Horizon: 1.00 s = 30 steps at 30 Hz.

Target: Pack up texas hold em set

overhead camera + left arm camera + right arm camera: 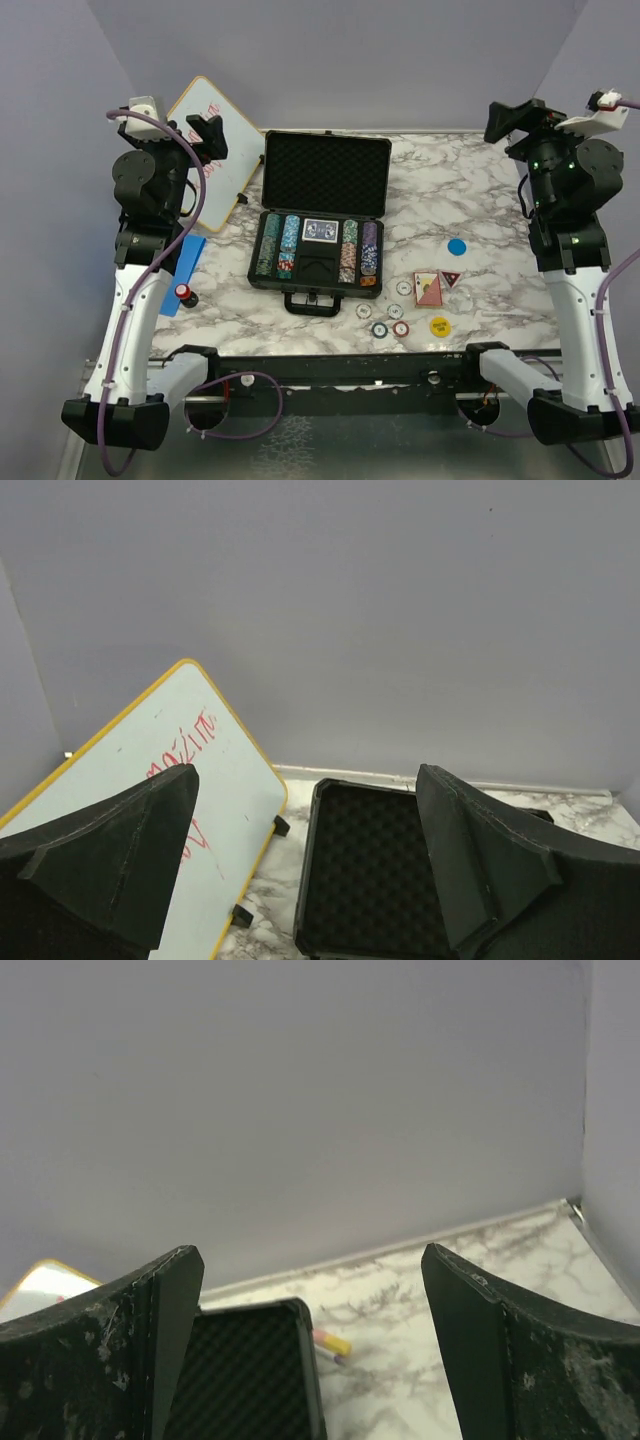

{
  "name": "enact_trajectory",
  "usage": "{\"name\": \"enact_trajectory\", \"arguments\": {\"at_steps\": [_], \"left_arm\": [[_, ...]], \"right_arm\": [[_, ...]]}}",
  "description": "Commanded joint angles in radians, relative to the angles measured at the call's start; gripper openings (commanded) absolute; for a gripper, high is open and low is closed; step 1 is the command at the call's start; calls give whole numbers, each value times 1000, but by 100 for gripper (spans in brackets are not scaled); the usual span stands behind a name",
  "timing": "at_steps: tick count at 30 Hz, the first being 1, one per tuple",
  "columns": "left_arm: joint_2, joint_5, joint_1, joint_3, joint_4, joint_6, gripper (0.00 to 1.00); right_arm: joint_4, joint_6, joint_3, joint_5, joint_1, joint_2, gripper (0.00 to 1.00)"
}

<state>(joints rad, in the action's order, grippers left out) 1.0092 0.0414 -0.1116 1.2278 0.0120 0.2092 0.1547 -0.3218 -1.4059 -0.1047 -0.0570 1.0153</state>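
The black briefcase [318, 290] lies open mid-table, its foam-lined lid [325, 172] tipped back. Rows of poker chips [283, 245] and a card deck [320, 230] fill its base. To its right, loose on the marble, are a blue disc [457, 246], a red-backed deck [428, 288], a yellow disc [439, 326] and several chips [390, 328]. My left gripper [205, 135] [307, 780] hangs open high at the back left, with the whiteboard below it and the lid off to its right. My right gripper [515, 118] [310, 1255] is open high at the back right, holding nothing.
A white dry-erase board [215, 140] [190, 750] leans at the back left beside the lid. A flat blue pad [185, 262] and a red-capped black item [184, 294] lie by the left arm. A yellow-and-pink marker [332, 1343] rests behind the lid [245, 1370].
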Motion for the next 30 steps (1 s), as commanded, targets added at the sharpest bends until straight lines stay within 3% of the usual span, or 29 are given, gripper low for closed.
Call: {"name": "enact_trajectory", "arguments": {"at_steps": [1,5,8,15,26,30], "left_arm": [[-15,8,-3,-58,-1,49,99],[-24,38,-4,-144,-40,126,99],[-36,54,-2,-195,-51,169,99],[-25,15,-3,-289,-49,251,99],[26,-26,-4,-329,-56,322,99],[37,-1,-4,-326,-39,317,99]], "right_arm": [[127,-2,93,0,5,0,100],[232,104,171,257,5,69,100],[376,107,186,302,4,144,100],[519,18,323,124,-28,246,98],[651,-146,442,44,-249,436,100],[653,-185,483,1,-267,496,99]]}}
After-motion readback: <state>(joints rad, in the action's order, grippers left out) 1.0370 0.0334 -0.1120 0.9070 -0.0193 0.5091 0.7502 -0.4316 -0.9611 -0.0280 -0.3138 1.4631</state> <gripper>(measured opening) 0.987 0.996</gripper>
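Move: The card box lies about 50 cm below my right hand, some 10 cm back and 7 to its left. The ALL IN triangle is roughly 6 cm right of the box and 2 farther out, the nearest white chip 6 cm left of it, and the yellow BIG BLIND disc 10 cm back and 3 right of it. From my left hand, the chip case lies about 23 cm right, 3 back and 44 down. I swoop my right hand down about 45 cm towards the card box. It drifts slightly forward at first, then back and some 8 cm left, while I tip the fingers from level to steeply down, wide open, ending just above the box. My open left hand sinks about 15 cm beside the case, pitching down some 20 degrees and rolling its left side lower. ##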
